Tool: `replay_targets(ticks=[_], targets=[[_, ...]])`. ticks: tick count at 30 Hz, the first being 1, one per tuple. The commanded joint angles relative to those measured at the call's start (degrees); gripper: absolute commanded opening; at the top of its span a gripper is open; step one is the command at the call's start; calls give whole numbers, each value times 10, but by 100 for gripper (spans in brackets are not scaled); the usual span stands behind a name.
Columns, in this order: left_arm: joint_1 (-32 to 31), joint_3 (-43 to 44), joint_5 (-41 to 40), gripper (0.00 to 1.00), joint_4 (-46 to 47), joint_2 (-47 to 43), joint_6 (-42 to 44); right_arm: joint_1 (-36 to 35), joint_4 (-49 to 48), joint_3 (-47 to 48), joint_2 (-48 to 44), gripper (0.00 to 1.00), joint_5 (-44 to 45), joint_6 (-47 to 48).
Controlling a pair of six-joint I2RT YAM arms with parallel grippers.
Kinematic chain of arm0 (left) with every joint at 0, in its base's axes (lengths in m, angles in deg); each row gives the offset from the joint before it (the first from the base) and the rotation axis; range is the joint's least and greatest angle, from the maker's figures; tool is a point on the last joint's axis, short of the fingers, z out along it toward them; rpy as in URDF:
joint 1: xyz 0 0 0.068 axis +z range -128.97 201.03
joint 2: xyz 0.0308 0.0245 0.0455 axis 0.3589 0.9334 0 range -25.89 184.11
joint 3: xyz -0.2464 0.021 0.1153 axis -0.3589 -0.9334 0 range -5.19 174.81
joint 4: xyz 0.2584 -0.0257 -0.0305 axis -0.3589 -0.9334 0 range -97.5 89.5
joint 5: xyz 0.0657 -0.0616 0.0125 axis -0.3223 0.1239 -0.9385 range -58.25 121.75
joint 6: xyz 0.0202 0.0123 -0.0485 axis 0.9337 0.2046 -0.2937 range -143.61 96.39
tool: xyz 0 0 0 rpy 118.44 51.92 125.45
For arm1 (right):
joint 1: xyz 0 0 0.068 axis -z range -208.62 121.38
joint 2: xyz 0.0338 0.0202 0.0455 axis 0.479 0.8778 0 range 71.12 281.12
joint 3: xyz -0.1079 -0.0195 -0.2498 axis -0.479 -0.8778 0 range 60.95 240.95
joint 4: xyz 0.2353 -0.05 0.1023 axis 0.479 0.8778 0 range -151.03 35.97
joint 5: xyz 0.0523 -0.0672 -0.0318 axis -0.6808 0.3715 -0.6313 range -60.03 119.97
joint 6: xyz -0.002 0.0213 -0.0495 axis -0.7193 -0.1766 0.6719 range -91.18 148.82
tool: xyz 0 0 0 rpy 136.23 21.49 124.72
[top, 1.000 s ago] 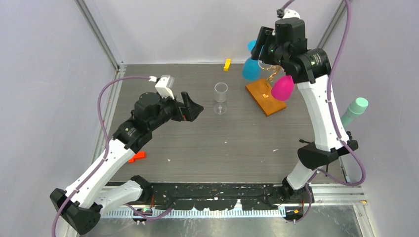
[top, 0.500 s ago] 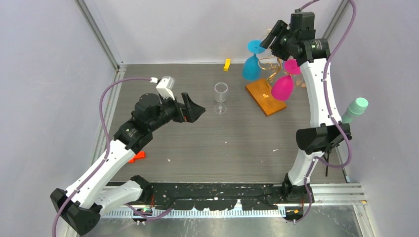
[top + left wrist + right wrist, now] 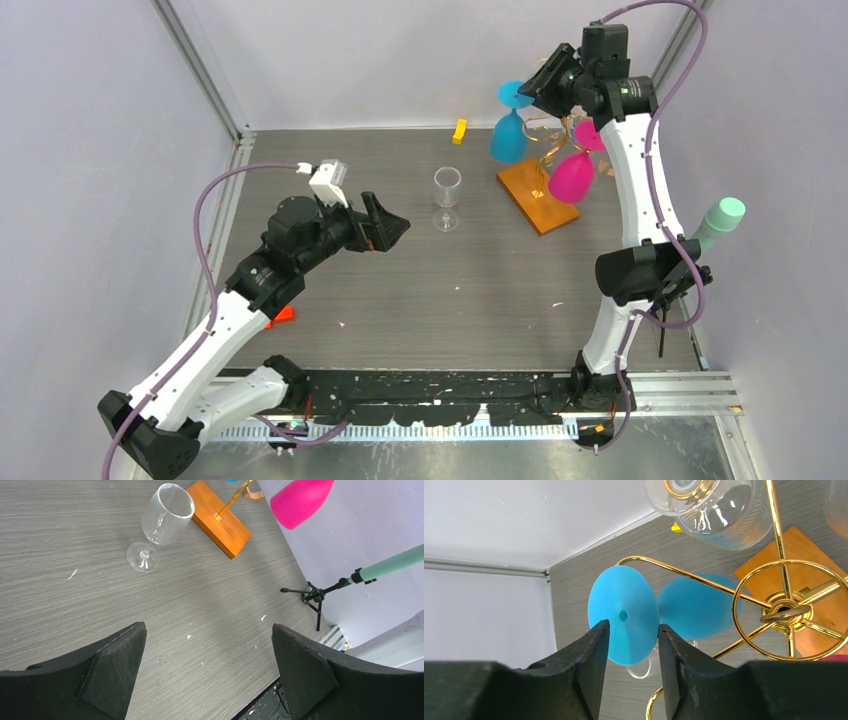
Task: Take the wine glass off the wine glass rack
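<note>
The wine glass rack (image 3: 541, 204), gold wire on an orange-brown base, stands at the back right. A blue wine glass (image 3: 508, 138) and a pink one (image 3: 571, 177) hang from it upside down. A clear one (image 3: 719, 510) hangs there too. My right gripper (image 3: 538, 90) is up at the blue glass's foot (image 3: 624, 607). Its fingers (image 3: 596, 645) flank the disc, half closed; whether they press on it is unclear. My left gripper (image 3: 207, 635) hovers open over the table, holding nothing. Beyond it a clear wine glass (image 3: 165, 515) stands upright on the table.
A yellow block (image 3: 460, 130) lies by the back wall, and an orange-red piece (image 3: 280, 316) lies under the left arm. A mint cylinder on a small black tripod (image 3: 720, 222) stands on the table at its right edge. Metal frame posts rise at both back corners.
My right arm has come down from over the rack and swung back to the blue glass's foot, and its jaws have narrowed. The left arm has shifted slightly, still open.
</note>
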Motion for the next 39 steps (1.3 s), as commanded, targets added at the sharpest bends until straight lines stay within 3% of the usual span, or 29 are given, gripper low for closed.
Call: replay_targets(ticks=[1,12,27,31,39], targets=[[1,-3,-12,100,12,-16,-1,3,-37,0,-1,43,-12,-25],[1,-9,-16,100,9,-24,-7,4,-75,-58,-19,38,8,-58],[1,-10,-22,100,9,-23,-9,4,-95,-78,-43,7,45,-48],[1,-10,-25,100,9,-25,-9,4,-141,-111,-60,1,32,-61],[1,-11,-26,100,9,-25,-9,4,-259,-198,-106,0,-33,-95]])
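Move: The blue wine glass's foot is right at the right fingertips, about 2 cm ahead, 2 cm to the left and 1 cm lower. The rack's hub stands some 8 cm to the hand's right and 2 cm back, and a clear hanging glass 5 cm ahead and 3 cm right; the pink glass is roughly 12 cm right and 7 cm back. From the left hand the blue foot lies about 25 cm ahead, 22 cm right and a little above. Ease the half-open right gripper forward and down, a bit under 2 cm each way, onto the blue glass's foot. Close the fingers steadily until they pinch the disc between the tips, then lift back up about 1.5 cm, rolling the hand slightly so its left side rises and tipping the fingers up some 5 degrees. ##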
